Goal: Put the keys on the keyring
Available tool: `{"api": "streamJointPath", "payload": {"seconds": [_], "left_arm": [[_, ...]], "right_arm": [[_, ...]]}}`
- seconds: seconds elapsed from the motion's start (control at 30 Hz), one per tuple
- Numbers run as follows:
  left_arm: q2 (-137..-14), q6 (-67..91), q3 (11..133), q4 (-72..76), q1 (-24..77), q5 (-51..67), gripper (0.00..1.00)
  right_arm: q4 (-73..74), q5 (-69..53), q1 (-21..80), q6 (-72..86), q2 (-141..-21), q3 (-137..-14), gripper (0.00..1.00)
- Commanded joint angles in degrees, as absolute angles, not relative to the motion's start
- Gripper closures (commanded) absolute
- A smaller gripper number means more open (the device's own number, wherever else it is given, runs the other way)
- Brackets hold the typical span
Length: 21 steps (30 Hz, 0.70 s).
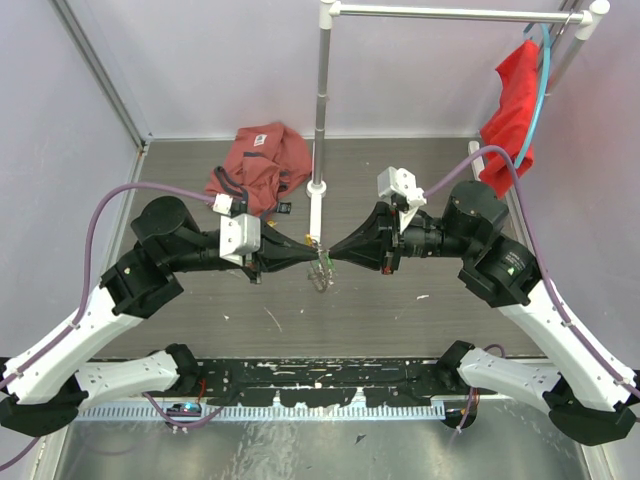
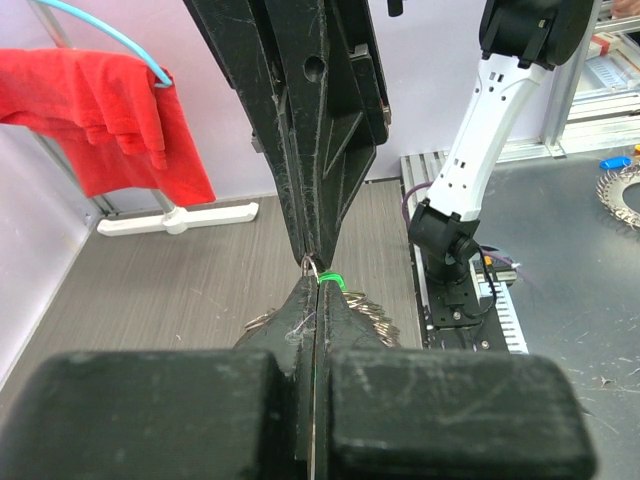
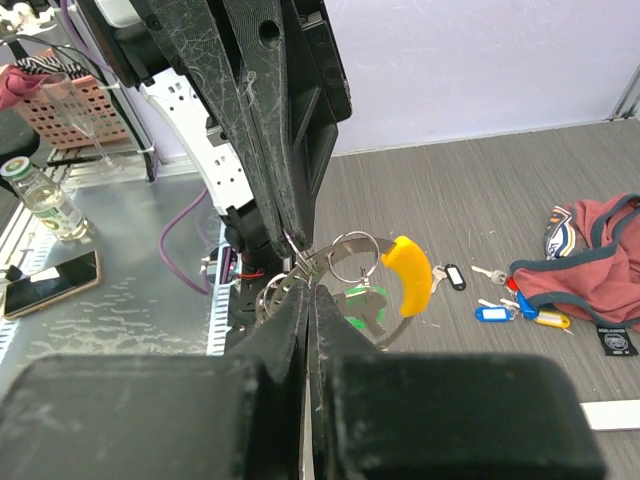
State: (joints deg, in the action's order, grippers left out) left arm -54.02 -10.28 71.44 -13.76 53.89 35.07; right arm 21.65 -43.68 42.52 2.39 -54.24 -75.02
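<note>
Both grippers meet tip to tip above the middle of the table. My left gripper (image 1: 308,247) (image 2: 316,288) is shut on a thin wire ring at the end of the keyring (image 1: 320,272). My right gripper (image 1: 329,250) (image 3: 308,292) is shut on the keyring's metal strip beside it. The keyring (image 3: 352,252) carries a curved yellow tag (image 3: 408,275), and a green-tagged key (image 3: 362,302) hangs from it. A bunch of silvery keys (image 2: 375,312) dangles below the fingers. Several loose keys (image 3: 520,312) with blue, yellow and black tags lie on the table.
A red bag (image 1: 262,160) (image 3: 590,262) lies at the back of the table beside the loose keys. A white stand with a pole (image 1: 318,195) rises just behind the grippers. A red cloth (image 1: 512,100) (image 2: 110,120) hangs from the rail at the right.
</note>
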Motion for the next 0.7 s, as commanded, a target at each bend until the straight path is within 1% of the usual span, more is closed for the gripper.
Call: {"api": "streamJointPath", "payload": {"seconds": [0.0,0.17,0.37,0.47,0.53,0.67], "left_arm": [[-52.9,-9.4,70.7,-9.7,54.3,35.6,1.0],[-53.0,-8.9,70.6,-9.0,54.4,35.7,1.0],[-52.7,-7.9,70.3,-8.0,54.4,35.5,1.0],[-52.3,-5.9,69.2,-5.7,54.4,35.2,1.0],[-52.1,-4.4,68.3,-3.5,54.4,35.1,1.0],[-51.6,-0.8,65.8,1.5,54.5,34.5,1.0]], "right_arm": [[19.8,-42.0,42.3,3.2,-53.4,-74.9,0.99],[20.0,-41.6,42.4,3.3,-54.1,-75.4,0.92],[21.3,-40.6,42.3,-0.2,-52.6,-76.4,0.78],[21.2,-39.2,42.3,-2.3,-51.3,-77.1,0.7],[21.1,-39.8,42.3,-3.6,-50.8,-77.7,0.67],[20.8,-42.6,42.3,-6.4,-50.7,-79.1,0.63]]}}
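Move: The keyring bunch hangs between the facing fingertips, its middle about 2 cm left of the right gripper and 5 cm below it; from the left gripper it is about 1 cm to the right and 5 cm below. The loose tagged keys on the table lie some 20 cm ahead of the right gripper, 14 cm left and roughly 40 cm below. The white stand foot is about 25 cm ahead of it and 3 cm left, also at table level. Open the right gripper to about a third of its range so it lets go of the green-tagged key on the keyring, easing forward barely half a centimetre first. Then back it off up and to the right, about 1.5 cm of lift from its lowest point, rolling slightly. Hold the left gripper almost still, keeping its pinch on the keyring. ##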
